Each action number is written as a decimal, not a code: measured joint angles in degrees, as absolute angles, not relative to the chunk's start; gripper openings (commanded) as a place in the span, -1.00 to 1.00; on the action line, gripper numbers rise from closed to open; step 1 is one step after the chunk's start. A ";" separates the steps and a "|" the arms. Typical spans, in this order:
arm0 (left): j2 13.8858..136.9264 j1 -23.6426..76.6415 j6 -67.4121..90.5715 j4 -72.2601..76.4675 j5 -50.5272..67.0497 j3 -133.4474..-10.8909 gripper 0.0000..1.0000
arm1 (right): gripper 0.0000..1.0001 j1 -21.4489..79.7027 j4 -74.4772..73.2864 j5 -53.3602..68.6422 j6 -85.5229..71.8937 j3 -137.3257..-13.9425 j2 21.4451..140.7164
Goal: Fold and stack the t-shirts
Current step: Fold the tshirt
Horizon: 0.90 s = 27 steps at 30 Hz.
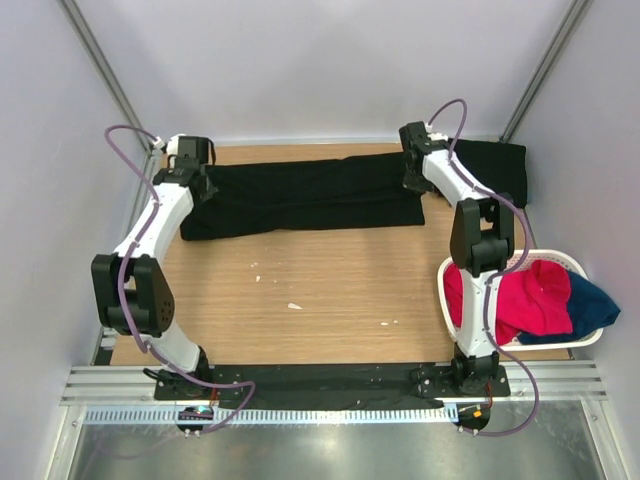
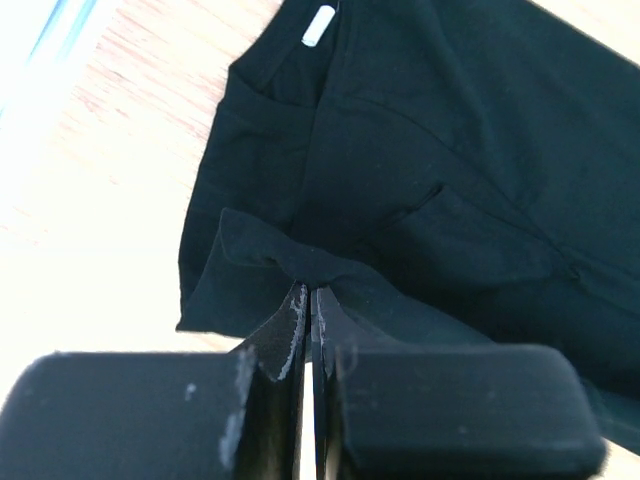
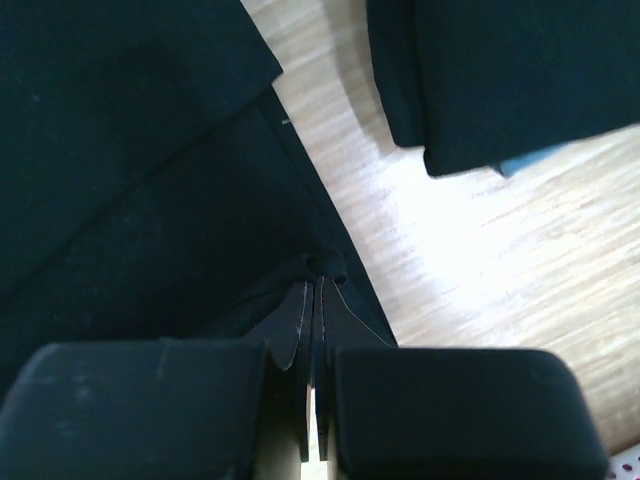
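A black t-shirt (image 1: pixel 310 195) lies folded into a long strip across the far part of the table. My left gripper (image 1: pixel 198 185) is at its left end, shut on a pinched fold of the cloth (image 2: pixel 300 262) near the sleeve. A white neck label (image 2: pixel 318 25) shows beyond it. At the strip's right end, my right gripper (image 1: pixel 414 184) is shut on the shirt's edge (image 3: pixel 325 265). A second black t-shirt (image 1: pixel 492 170) lies folded at the far right corner. It also shows in the right wrist view (image 3: pixel 500 70), with a bit of light blue at its edge.
A white oval basket (image 1: pixel 450 300) stands at the right near edge, holding red cloth (image 1: pixel 525 295) and navy cloth (image 1: pixel 592 305). Bare wood tabletop (image 1: pixel 320 290) spreads between the shirt and the arm bases. White walls close in the left, far and right sides.
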State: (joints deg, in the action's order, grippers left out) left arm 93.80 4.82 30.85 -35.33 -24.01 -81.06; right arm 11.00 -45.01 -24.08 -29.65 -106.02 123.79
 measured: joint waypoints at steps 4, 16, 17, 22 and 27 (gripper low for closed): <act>96.12 4.82 29.58 -35.35 -23.70 -82.46 -1.00 | -0.97 10.98 -45.19 -24.73 -28.38 -109.43 126.45; 101.12 4.82 27.35 -34.04 -23.11 -86.91 -1.00 | -0.98 10.41 -45.56 -25.41 -26.44 -117.75 133.19; 101.51 4.82 27.11 -34.04 -22.94 -87.13 -0.99 | -0.98 10.39 -45.52 -25.41 -26.30 -118.04 133.47; 104.62 4.82 25.28 -33.69 -22.44 -88.79 -1.00 | -0.98 10.33 -45.45 -25.41 -25.58 -118.76 134.78; 107.07 4.82 23.20 -33.52 -22.44 -91.07 -0.99 | -0.98 10.33 -45.34 -25.41 -24.97 -120.07 137.14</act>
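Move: Both hands already pinch the shirt's cloth. From the left hand the t-shirt's far edge lies about 11 cm straight ahead and 14 below, with the white tag some 5 ahead, 5 left and 14 below. From the right hand that far edge is roughly 10 cm straight ahead and 6 below; the folded black stack sits about 6 ahead, 18 right and 5 below. Both hands carry the pinched cloth about 5 cm forward and 3 down towards the shirt's far edge. ##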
